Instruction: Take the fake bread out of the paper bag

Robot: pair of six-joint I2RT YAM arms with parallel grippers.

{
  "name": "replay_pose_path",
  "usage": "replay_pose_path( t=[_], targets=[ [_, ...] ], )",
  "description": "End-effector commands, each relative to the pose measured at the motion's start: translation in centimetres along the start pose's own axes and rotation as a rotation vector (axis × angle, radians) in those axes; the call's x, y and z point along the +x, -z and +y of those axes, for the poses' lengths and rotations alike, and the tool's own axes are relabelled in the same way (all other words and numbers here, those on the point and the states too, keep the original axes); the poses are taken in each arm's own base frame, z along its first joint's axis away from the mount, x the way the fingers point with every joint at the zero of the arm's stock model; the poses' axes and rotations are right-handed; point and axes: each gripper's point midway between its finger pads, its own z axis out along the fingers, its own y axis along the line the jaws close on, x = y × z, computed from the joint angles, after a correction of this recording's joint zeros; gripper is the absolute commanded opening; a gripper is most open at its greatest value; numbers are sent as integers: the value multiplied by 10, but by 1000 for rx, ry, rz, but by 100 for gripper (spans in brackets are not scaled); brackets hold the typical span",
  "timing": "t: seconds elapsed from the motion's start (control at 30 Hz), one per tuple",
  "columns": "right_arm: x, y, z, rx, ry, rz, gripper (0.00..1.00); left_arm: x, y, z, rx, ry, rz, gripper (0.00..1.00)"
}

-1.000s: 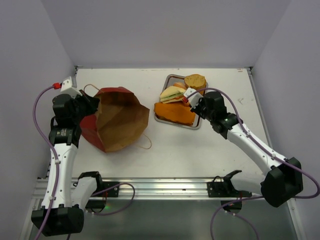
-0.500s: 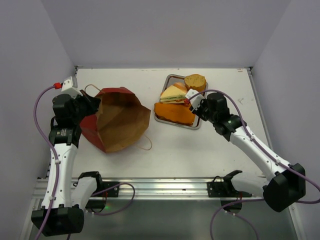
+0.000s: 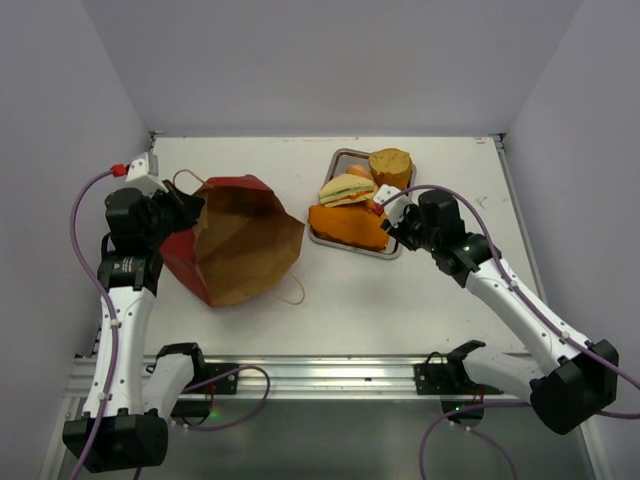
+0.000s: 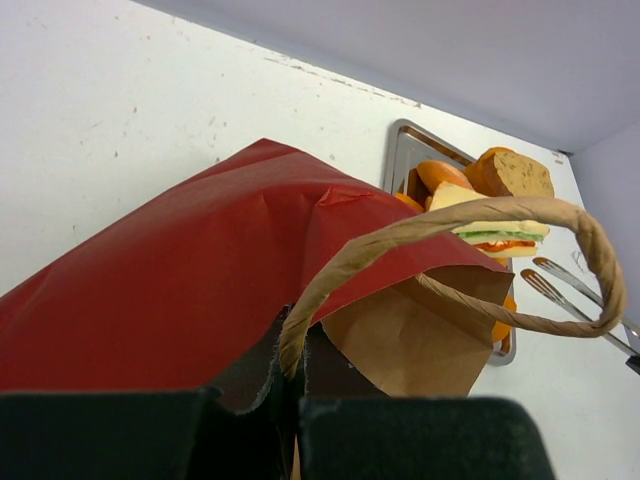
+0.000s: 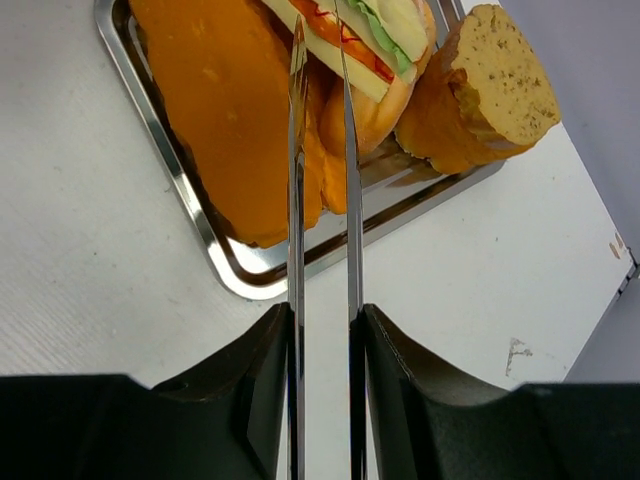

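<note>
The paper bag (image 3: 240, 240), red outside and brown inside, lies tipped on the table with its mouth towards the tray. My left gripper (image 3: 185, 212) is shut on the bag's rim (image 4: 290, 340) where the cord handle (image 4: 450, 215) starts. The fake bread lies piled on a metal tray (image 3: 385, 250): a flat orange slab (image 5: 225, 100), a triangular sandwich (image 5: 370, 30), a speckled loaf (image 5: 485, 90) and a small roll (image 5: 375, 110). My right gripper (image 5: 320, 30) is open, its thin tines reaching over the slab's edge and the sandwich with nothing held between them. The bag's inside is in view.
The tray (image 5: 200, 235) sits at the back centre-right of the white table. White walls close in the left, right and back sides. The bag's second cord handle (image 3: 290, 290) lies loose on the table in front of the bag.
My right gripper has opened and drawn back a little to the right, away from the sandwich. The left gripper and the bag have hardly moved.
</note>
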Motion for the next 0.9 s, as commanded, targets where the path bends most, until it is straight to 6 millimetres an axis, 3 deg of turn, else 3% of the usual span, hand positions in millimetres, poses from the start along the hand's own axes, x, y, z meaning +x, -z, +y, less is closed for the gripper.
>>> replay_pose_path(
  t=[0.0,0.1,0.23,0.33,0.5,0.6,0.7,0.8,0.87],
  targets=[
    [-31,18,-11,14,-34,-98,38,-14,5,-17,75,-65,-30,0],
    [-47,31,-15,8,-66,-141,37,-15,6,-25,126,-121,-32,0],
    [-66,48,-17,-10,-103,-202,37,-2,7,-41,271,-216,3,0],
    [-74,57,-12,-44,-130,-230,37,6,9,-54,377,-284,14,0],
    [-78,69,-5,-75,-151,-261,37,10,10,-53,400,-354,8,0],
    [-78,74,-3,-83,-162,-268,37,0,12,-53,371,-347,-23,0],
    [-77,77,-1,-85,-168,-274,37,-25,11,-51,288,-255,-88,0],
    [-77,79,-1,-80,-176,-277,37,-56,11,-46,180,-91,-161,0],
    [-75,79,-2,-75,-185,-275,37,-69,7,-33,71,76,-191,0]
  ],
)
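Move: The sandwich just left on the tray lies about 15 cm ahead of the right hand, 8 cm to its left and 13 cm below; that hand still holds the open tongs. The flat orange bread is some 8 cm ahead, 8 cm left and 15 cm down, the cut loaf about 20 cm ahead, 2 cm right and 13 cm down. From the left hand, gripping the paper bag by its rim, the bag's middle is level ahead, 8 cm right and 13 cm below, the sandwich 16 cm ahead, 33 cm right, 21 cm down. Away from the sandwich, the right hand takes the open tongs up about 8 cm and back 4 cm, slightly left, its left side rolling up some 15 degrees. The bag, still pinched in the left hand, is swung 4 cm right with a clockwise turn of about 20 degrees, then half-way back left while that hand lifts and comes forward a little. ##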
